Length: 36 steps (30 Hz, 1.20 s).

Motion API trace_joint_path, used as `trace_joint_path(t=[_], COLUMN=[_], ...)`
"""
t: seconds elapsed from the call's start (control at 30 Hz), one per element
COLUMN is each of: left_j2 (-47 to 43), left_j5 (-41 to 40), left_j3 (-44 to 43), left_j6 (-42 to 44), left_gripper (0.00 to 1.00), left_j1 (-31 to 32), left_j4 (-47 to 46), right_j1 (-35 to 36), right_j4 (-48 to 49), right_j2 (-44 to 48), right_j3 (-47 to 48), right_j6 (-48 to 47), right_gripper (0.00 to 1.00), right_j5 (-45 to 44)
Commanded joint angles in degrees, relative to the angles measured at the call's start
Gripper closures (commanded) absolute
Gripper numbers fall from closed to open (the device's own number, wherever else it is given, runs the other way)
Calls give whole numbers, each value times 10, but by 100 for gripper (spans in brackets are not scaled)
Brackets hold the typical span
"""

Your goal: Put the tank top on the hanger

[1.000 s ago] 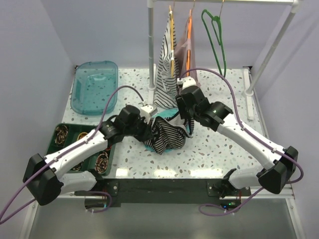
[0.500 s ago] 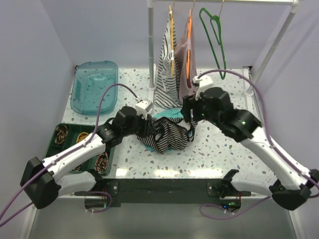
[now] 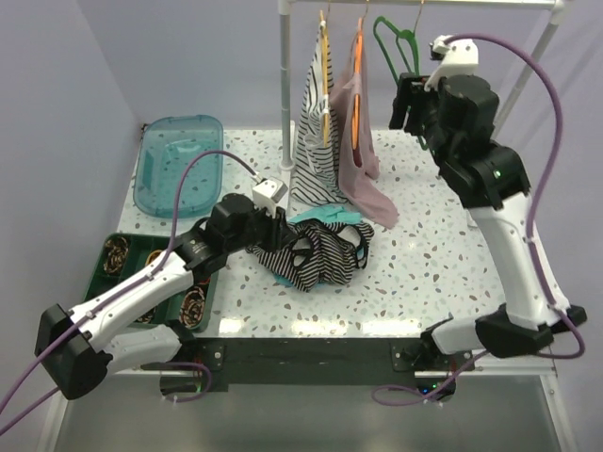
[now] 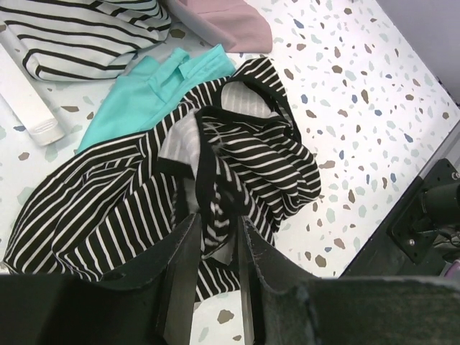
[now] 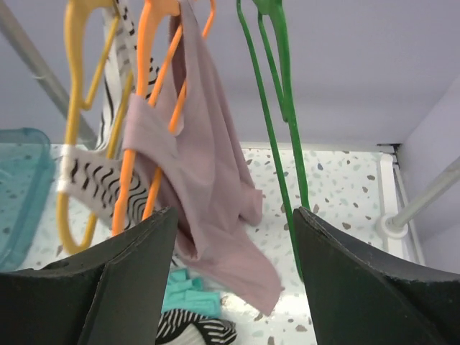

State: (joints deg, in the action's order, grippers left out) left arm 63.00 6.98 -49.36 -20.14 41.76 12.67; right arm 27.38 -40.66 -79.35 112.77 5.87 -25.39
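Note:
The striped tank top (image 3: 316, 256) lies crumpled on the table, and in the left wrist view the tank top (image 4: 237, 158) shows a black-trimmed strap. My left gripper (image 3: 275, 229) sits low at its left edge. The left gripper (image 4: 214, 244) has its jaws a little apart, with a fold of striped cloth showing between them. The green hanger (image 3: 388, 45) hangs by its hook from the rack rail. My right gripper (image 3: 407, 102) is raised beside it and open wide. In the right wrist view the hanger (image 5: 277, 144) hangs just inside the right finger of my right gripper (image 5: 233, 212), untouched.
A teal cloth (image 3: 327, 215) lies under the top's far edge. A striped garment on a yellow hanger (image 3: 316, 132) and a pink garment on an orange hanger (image 3: 360, 160) hang left of the green one. The rack post (image 3: 285, 85), a teal bin (image 3: 177, 162) and a green tray (image 3: 132, 247) stand left.
My right gripper let go of the top, opened wider and rose to the green hanger. My left gripper's jaws parted, and the top has settled flatter on the table.

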Motion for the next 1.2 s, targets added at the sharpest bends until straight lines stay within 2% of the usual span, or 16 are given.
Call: trace_joint_path(t=[0.0, 0.13, 0.3, 0.57, 0.73, 0.93, 1.03, 1.07, 1.17], left_j2=[-14, -15, -24, -25, -31, -39, -39, -39, -36], left_j5=[9, 15, 16, 12, 10, 4, 1, 1, 3], left_j3=[-31, -56, -71, -78, -72, -71, -71, -71, -71], left_j6=[22, 37, 55, 65, 62, 62, 62, 62, 62], left_gripper=[68, 68, 68, 68, 68, 68, 68, 68, 68], left_j1=[0, 0, 0, -1, -1, 0, 0, 0, -1], left_j4=[9, 45, 68, 84, 84, 90, 90, 91, 90], right_j1=[-62, -130, -196, -212, -212, -212, -211, -211, -212], right_j4=[-7, -16, 30, 45, 39, 34, 44, 46, 67], right_j2=[-66, -106, -104, -147, -172, -194, -187, -186, -169], right_j3=[79, 118, 71, 67, 96, 126, 116, 112, 89], right_j6=[-37, -34, -32, -13, -7, 2, 6, 6, 4], right_gripper=[30, 31, 31, 36, 41, 55, 70, 80, 97], right_j5=[80, 172, 226, 284, 283, 292, 278, 272, 247])
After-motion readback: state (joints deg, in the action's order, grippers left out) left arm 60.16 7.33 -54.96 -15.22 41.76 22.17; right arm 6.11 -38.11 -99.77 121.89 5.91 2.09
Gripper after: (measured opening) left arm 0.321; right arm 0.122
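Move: The green hanger on the rail hangs about 14 cm ahead of the right hand, 4 cm to its right and its middle some 6 cm lower. To the left of the green hanger are the orange hanger with the pink garment, about 13 cm ahead and 7 cm left of the hand, and the yellow hanger with the striped garment, roughly 12 cm ahead and 14 cm left. From the left hand the green hanger is some 25 cm ahead, 38 cm right and 22 cm higher. The green hanger's strut is pinched between the right fingers, which arrive wide open and close almost fully at the end. The right hand reaches forward about 13 cm and sinks some 7 cm, swinging out to the right and then partly back left on the way, tipping about 10 degrees down. The empty left hand rises a little, some 3 cm, above the tank top. ##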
